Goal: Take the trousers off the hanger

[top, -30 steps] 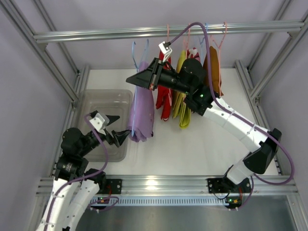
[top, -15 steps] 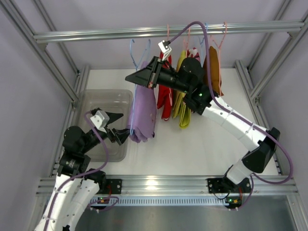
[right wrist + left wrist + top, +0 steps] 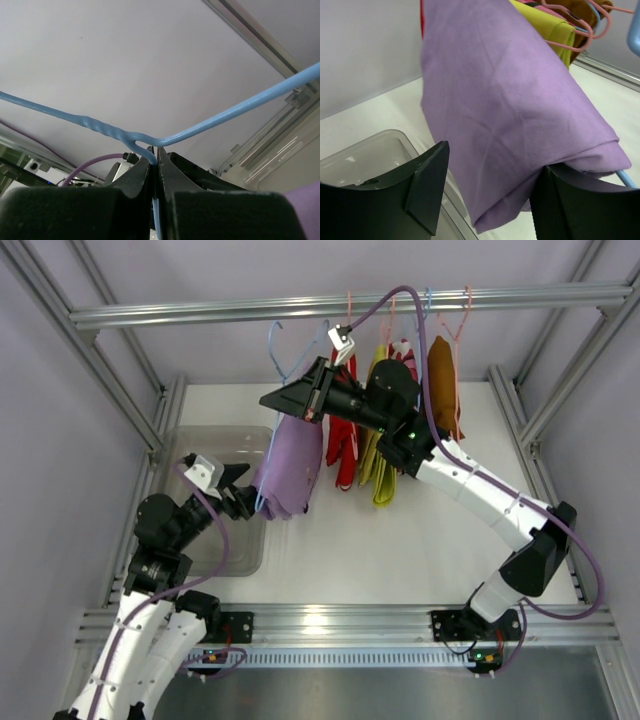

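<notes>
Lilac trousers (image 3: pixel 290 462) hang folded over a blue hanger (image 3: pixel 273 340). My right gripper (image 3: pixel 270 399) is shut on that hanger's wire neck (image 3: pixel 145 145), clear of the rail. My left gripper (image 3: pixel 248 500) stands open around the trousers' lower fold (image 3: pixel 510 150). Its right finger (image 3: pixel 570 200) touches the cloth, while its left finger (image 3: pixel 427 185) stands apart from it. Red trousers (image 3: pixel 342 445) and yellow-green trousers (image 3: pixel 378 455) hang behind on pink hangers.
A clear plastic bin (image 3: pixel 205 455) sits on the white table at the left, under my left wrist. A metal rail (image 3: pixel 220 310) crosses the top. An orange-brown garment (image 3: pixel 443 385) hangs at the right. Frame posts line both sides.
My left gripper has moved toward the rail onto the lilac trousers' lower fold and its jaws have narrowed. The right gripper has shifted the hanger slightly, and the trousers swing left.
</notes>
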Controlling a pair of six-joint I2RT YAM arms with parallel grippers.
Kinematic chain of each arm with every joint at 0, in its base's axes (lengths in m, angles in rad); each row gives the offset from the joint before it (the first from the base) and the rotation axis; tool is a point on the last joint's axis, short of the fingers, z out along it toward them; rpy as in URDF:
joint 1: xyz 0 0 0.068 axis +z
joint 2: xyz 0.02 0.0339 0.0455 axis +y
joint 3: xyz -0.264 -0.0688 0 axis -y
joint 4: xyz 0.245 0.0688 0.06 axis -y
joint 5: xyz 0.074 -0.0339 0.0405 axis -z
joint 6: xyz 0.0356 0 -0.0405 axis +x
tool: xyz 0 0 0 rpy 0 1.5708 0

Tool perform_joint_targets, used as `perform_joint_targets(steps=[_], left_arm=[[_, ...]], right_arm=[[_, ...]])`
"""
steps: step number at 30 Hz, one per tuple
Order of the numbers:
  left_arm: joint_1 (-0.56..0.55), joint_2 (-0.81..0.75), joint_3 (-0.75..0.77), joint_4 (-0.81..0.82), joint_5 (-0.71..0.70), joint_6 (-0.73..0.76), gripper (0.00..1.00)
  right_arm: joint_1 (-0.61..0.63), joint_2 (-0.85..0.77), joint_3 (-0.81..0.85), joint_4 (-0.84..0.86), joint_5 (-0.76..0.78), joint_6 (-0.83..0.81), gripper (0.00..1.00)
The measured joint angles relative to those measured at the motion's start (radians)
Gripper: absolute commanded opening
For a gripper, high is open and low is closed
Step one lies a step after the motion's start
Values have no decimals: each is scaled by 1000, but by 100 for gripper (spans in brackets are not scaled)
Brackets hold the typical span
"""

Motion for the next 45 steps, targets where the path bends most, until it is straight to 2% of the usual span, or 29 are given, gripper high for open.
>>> perform_joint_targets(steps=[3, 6, 7, 11, 20, 25, 32, 39, 45], left_arm=[[0, 24, 0, 27, -41, 0, 56], [0, 40, 0, 45, -46, -10, 40], [0, 45, 0, 52, -44, -15, 28], [0, 72, 29, 56, -24, -64, 0], [0, 100, 198, -43, 29, -163, 0], [0, 103, 274, -90, 6, -183, 0], [0, 176, 503, -131, -118, -156, 0], [0, 275, 761, -137, -288, -54, 0], [0, 289, 836, -136, -475, 112, 0]], right_arm=[[-5, 2, 0, 2, 5, -6, 0], [-6, 5, 0, 1, 8, -5, 0], [-6, 5, 0, 1, 9, -5, 0], [-6, 5, -9, 9, 9, -8, 0], [-20, -20, -154, 60, -51, -16, 0], [-33, -51, -235, 75, -104, -56, 0], [-39, -83, -335, 70, -153, -141, 0], [-40, -119, -404, 61, -164, -223, 0], [-40, -145, -429, 43, -167, -262, 0]])
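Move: The purple trousers hang on the blue hanger with their near fold already between the open left fingers; their middle is about 4 cm ahead of the left hand, 10 cm right and 4 cm up. From the right hand, shut on the hanger's neck, they lie some 3 cm back, 5 cm right and 13 cm below. The grey tray is about 12 cm ahead of the left hand, 10 cm left and 28 cm down; the red trousers are roughly 15 cm ahead, 22 cm right and 2 cm up. Left pinches the purple trousers, lifts some 27 cm and swings left; right lowers the held hanger about 13 cm. ##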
